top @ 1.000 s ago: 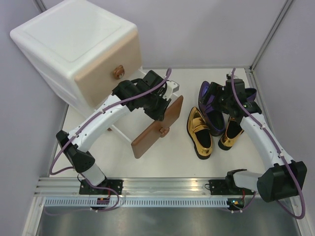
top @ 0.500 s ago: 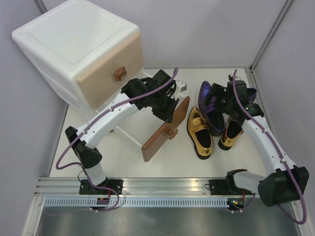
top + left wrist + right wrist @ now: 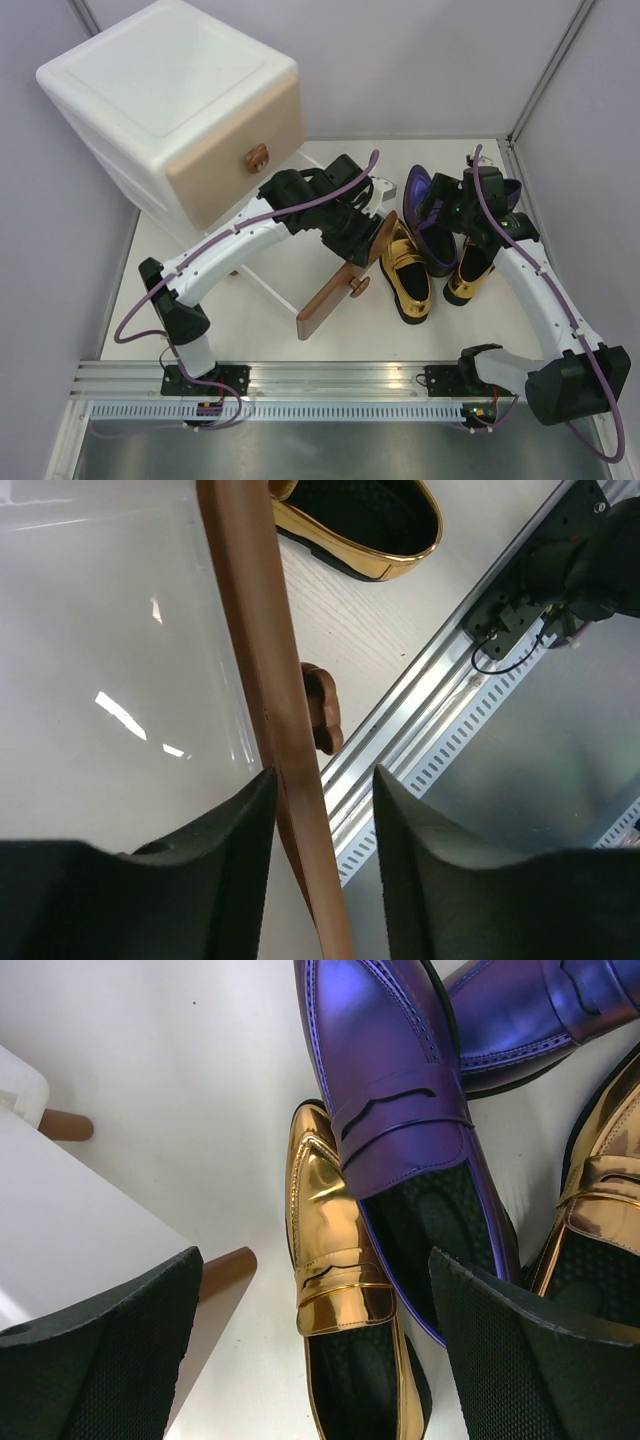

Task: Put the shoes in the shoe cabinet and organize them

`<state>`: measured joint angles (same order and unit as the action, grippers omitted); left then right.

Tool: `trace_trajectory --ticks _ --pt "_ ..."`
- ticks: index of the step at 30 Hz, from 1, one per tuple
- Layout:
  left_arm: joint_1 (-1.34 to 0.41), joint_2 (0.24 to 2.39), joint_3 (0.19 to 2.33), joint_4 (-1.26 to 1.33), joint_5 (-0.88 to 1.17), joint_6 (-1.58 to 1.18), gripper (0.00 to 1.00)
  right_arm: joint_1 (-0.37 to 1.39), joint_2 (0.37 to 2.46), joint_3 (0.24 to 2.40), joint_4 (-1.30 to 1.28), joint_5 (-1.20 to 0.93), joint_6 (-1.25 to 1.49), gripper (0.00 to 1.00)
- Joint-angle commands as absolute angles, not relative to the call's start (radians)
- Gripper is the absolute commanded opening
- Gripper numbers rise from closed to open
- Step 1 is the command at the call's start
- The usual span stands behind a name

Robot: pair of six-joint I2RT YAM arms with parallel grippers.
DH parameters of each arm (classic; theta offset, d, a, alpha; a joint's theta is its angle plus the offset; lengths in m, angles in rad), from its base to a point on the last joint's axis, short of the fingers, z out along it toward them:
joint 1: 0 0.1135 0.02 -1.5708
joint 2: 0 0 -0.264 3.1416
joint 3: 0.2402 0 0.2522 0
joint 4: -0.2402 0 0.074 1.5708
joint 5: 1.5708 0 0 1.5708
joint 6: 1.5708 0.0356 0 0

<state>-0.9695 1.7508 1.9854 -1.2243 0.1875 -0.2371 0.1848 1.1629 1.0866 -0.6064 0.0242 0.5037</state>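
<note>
The white shoe cabinet (image 3: pixel 150 90) stands at the back left with its beige upper drawer (image 3: pixel 235 155) closed. Its brown lower drawer front (image 3: pixel 335 290) is pulled out, close to a gold shoe (image 3: pixel 405 270). My left gripper (image 3: pixel 368 238) straddles that front's top edge. In the left wrist view the brown panel (image 3: pixel 265 680) runs between the fingers of the left gripper (image 3: pixel 325 780), with a gap on the right side. My right gripper (image 3: pixel 312 1270) hangs open above a gold shoe (image 3: pixel 335 1250) and a purple shoe (image 3: pixel 400 1110). The other purple shoe (image 3: pixel 540 1010) and gold shoe (image 3: pixel 600 1210) lie beside them.
The open drawer's pale tray (image 3: pixel 100 630) stretches behind the brown front, whose bear knob (image 3: pixel 322 705) faces the metal rail (image 3: pixel 330 385) at the near edge. A brown cabinet foot (image 3: pixel 65 1125) shows on the white tabletop. Grey walls close in the left, back and right.
The left arm has drawn the brown drawer front rightwards up to the gold shoe, and the cabinet has shifted right with it. The left jaws have widened off the panel. The right arm has barely moved.
</note>
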Motion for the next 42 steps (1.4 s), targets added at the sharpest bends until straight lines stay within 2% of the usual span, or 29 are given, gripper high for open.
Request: trace_trajectory --ticks 1,2,5,12,18,26,31,37,42 --pt "-0.983 1.704 2.045 -1.181 0.196 -0.262 0.58 0.179 1.160 1.089 -0.595 0.035 0.488 0.98" --pt "-0.983 1.701 2.057 -1.183 0.190 -0.261 0.75 0.179 1.163 1.094 -0.594 0.031 0.485 0.97" --pt "-0.980 1.695 2.086 -1.184 0.158 -0.253 0.89 0.179 1.167 1.104 -0.591 0.023 0.477 0.97" --pt "-0.905 1.641 2.097 -1.204 0.049 -0.233 0.88 0.179 1.190 1.155 -0.614 0.003 0.488 0.96" --pt "-0.753 1.589 2.037 -1.215 -0.032 -0.189 0.86 0.193 1.216 1.268 -0.707 0.003 0.571 0.96" --pt "-0.600 1.575 1.993 -1.198 -0.117 -0.104 0.86 0.399 1.364 1.592 -1.041 0.133 0.698 0.98" --pt "-0.539 1.577 1.960 -1.174 -0.161 -0.066 0.87 0.498 1.440 1.698 -1.164 0.192 0.804 0.98" --pt "-0.463 1.600 1.974 -1.151 -0.183 -0.069 0.87 0.595 1.531 1.776 -1.235 0.210 0.876 0.98" --pt "-0.440 1.641 2.006 -1.140 -0.179 -0.081 0.87 0.634 1.578 1.786 -1.174 0.192 0.931 0.98"
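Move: The left hand has its half-open fingers astride the top edge of the lower drawer's front panel, whose middle is about 4 cm back, 1 cm left and 10 below. The upper drawer's knob is some 14 cm ahead, 18 left and 7 above; the nearer gold shoe is 3 ahead, 12 right, 22 below. From the right hand that panel lies about 25 cm left, 18 back, 7 below, with the nearer purple shoe 5 left and level, 18 below, and the gold shoe 11 left, 11 back, equally low. Upward first, opening wide, the left hand comes free of the lower drawer panel, then swings left and forward some 24 cm to the upper drawer front beside its knob, turning about 30 degrees counter-clockwise; it slows there and seems to push the cabinet back. The right hand waits, then rises 7 cm, crosses 13 cm left over the shoes and sinks partway towards the panel's far end, fingers wide and tipping down. ##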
